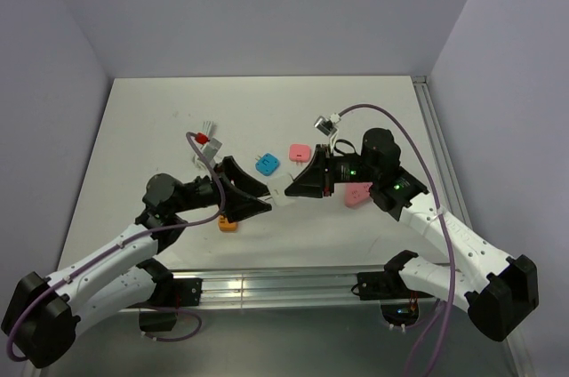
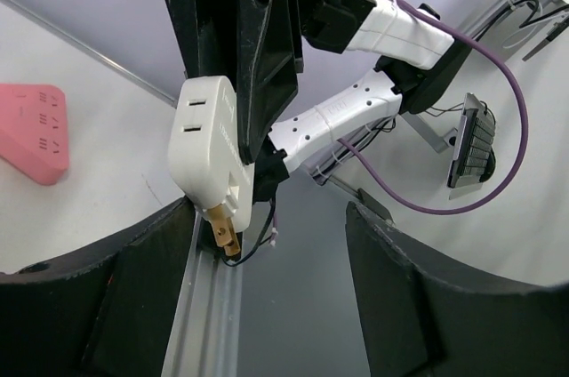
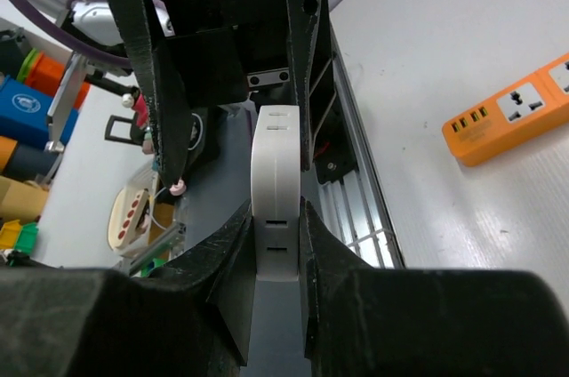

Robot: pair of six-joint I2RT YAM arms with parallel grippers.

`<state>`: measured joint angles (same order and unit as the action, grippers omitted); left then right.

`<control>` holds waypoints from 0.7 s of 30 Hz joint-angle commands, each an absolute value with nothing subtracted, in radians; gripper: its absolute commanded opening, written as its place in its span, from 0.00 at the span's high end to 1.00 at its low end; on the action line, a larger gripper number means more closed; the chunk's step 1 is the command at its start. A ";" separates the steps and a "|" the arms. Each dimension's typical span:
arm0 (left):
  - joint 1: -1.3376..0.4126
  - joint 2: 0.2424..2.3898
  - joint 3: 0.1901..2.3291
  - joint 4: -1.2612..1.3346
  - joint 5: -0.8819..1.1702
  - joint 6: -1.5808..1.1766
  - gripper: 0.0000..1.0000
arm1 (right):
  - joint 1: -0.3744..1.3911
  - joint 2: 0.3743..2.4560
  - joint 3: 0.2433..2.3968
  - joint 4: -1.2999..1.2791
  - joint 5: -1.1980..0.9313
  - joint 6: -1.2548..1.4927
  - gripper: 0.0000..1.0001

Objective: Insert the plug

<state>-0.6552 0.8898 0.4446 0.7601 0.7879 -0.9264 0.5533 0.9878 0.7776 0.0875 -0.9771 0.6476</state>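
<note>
The blue plug [image 1: 267, 164] lies flat on the white table, behind and apart from both grippers, and shows only in the top view. My right gripper [image 1: 291, 191] [image 3: 276, 217] is shut on a white square plug [image 3: 275, 183], held off the table. In the left wrist view that white plug [image 2: 204, 141] shows brass prongs pointing down. My left gripper [image 1: 267, 197] [image 2: 269, 217] is open and empty, its jaws wide apart and facing the white plug. The pink triangular socket block [image 1: 358, 194] [image 2: 31, 128] lies under my right wrist.
A pink square plug [image 1: 300, 153] lies right of the blue one. An orange power strip [image 1: 228, 224] [image 3: 511, 110] lies below my left gripper, near the table's front edge. An aluminium rail [image 1: 284, 286] runs along that edge. Walls enclose the table.
</note>
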 commanded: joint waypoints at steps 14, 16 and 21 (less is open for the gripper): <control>-0.660 0.899 0.434 0.916 0.790 -0.936 0.76 | 0.549 1.002 0.749 0.310 -1.058 0.782 1.00; -0.658 0.896 0.430 0.929 0.792 -0.940 1.00 | 0.551 1.000 0.749 0.322 -1.069 0.791 1.00; -0.658 0.865 0.413 0.945 0.793 -0.928 1.00 | 0.551 0.993 0.741 0.359 -1.092 0.811 1.00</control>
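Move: The white plug is already pinched in the right fingertips, its middle 2 cm to that hand's left and level with it. From the left hand the plug lies about 2 cm ahead, 4 cm to the right and 1 cm lower, with its brass prong reaching towards the open left fingers. The orange power strip is on the table some 13 cm ahead of the left hand, 13 cm to its left and 28 cm below. Hold the left gripper in place, fingers pointing right, while you keep the plug gripped in the right one and lift it about 2 cm, easing it a bit over 1 cm back so the brass prong comes between the left fingertips. Then shut the left fingers from wide open to nearly closed, pinching the prong. ##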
